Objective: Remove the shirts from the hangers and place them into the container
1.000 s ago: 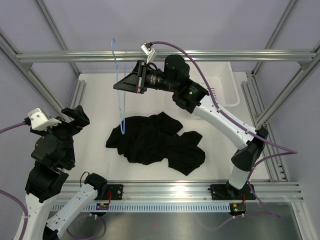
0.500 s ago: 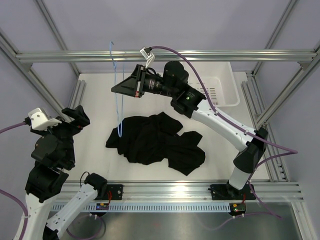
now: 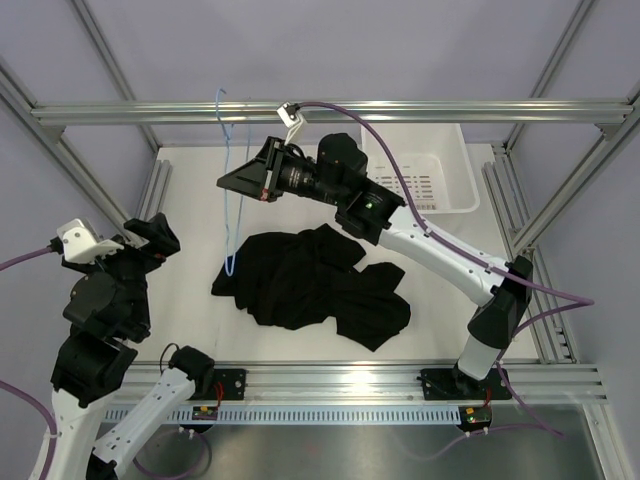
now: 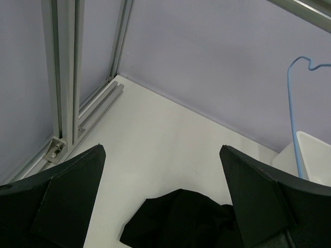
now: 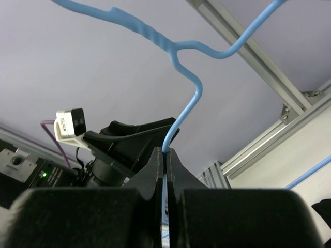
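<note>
The black shirt [image 3: 310, 285] lies crumpled and flat on the white table, off the hanger; the left wrist view shows its near edge [image 4: 181, 217]. My right gripper [image 3: 224, 184] is raised above the table's back left, shut on the thin light-blue hanger [image 3: 228, 215]. The hanger hangs bare, its lower end just over the shirt's left edge. In the right wrist view the wire [image 5: 186, 77] runs up from between the closed fingers of the right gripper [image 5: 165, 152]. My left gripper [image 3: 160, 238] stands open and empty at the left, apart from the shirt. The white container [image 3: 425, 175] sits at the back right.
An aluminium frame bar [image 3: 450, 108] crosses the back above the table, with upright posts at both sides. A rail [image 3: 155, 185] runs along the table's left edge. The left wrist view shows the hanger [image 4: 294, 113] and the container's corner [image 4: 315, 155] on the right.
My right arm has swung the hanger to the left, and its lower end has drifted from over the shirt towards the shirt's left edge. More of the container shows. The left arm is still.
</note>
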You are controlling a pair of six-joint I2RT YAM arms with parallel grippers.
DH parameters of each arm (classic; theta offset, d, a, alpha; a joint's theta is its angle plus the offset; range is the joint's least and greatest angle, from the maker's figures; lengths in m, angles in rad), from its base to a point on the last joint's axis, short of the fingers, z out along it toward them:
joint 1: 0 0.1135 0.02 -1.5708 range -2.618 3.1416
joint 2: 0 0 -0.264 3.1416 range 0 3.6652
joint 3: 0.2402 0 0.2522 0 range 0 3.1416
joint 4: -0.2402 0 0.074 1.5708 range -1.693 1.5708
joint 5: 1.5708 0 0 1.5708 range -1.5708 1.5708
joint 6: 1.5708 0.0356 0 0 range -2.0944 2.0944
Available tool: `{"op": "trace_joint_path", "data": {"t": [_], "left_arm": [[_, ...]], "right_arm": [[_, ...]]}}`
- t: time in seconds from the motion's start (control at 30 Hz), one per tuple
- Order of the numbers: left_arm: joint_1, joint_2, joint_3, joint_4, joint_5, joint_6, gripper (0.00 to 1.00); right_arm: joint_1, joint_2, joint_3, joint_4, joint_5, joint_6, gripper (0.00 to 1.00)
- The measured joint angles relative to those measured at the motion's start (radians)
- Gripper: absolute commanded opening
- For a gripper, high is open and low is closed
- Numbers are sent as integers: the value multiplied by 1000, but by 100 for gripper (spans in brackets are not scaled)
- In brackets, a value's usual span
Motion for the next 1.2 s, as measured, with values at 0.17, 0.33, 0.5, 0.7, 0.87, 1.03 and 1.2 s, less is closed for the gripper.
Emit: {"op": "trace_joint_path", "data": {"t": [0.17, 0.33, 0.5, 0.7, 0.87, 1.03, 1.2], "left_arm": [[0, -5, -16, -1, 0, 0, 99], [0, -13, -16, 0, 0, 0, 99], [0, -13, -16, 0, 4, 0, 99], [0, -13, -17, 0, 11, -1, 99], [0, -21, -27, 0, 16, -1, 99], [0, -25, -32, 0, 19, -2, 99], [0, -26, -32, 0, 21, -3, 99]], "right_arm": [[38, 2, 2, -87, 102, -60, 0], [51, 17, 0, -138, 168, -109, 0], [53, 16, -5, -135, 196, -130, 0], [58, 17, -12, -128, 222, -150, 0], [72, 18, -12, -128, 255, -200, 0], [109, 30, -12, -137, 280, -283, 0], [129, 42, -40, -138, 300, -333, 0]]}}
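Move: Beneath and just short of the rail, the right hand holds the blue hanger by the wire beside its neck; the rail stretch in front lies about 12 cm ahead, straight on, and 9 cm above. The black shirt lies on the table some 45 cm below, roughly level with it and 17 cm to its right. That rail stretch is about 17 cm ahead of the idle left hand, 11 cm to its right and 16 cm above. Lowering the hanger away from the rail, the right hand drops about 4 cm quickly, nearly pauses while easing a little forward, then sinks again with a slight draw back and to the left, some 8 cm down in all. Its fingertips dip about 15 degrees as the wrist turns some 10 degrees clockwise and rolls, the shut fingers keeping their pinch on the wire. ##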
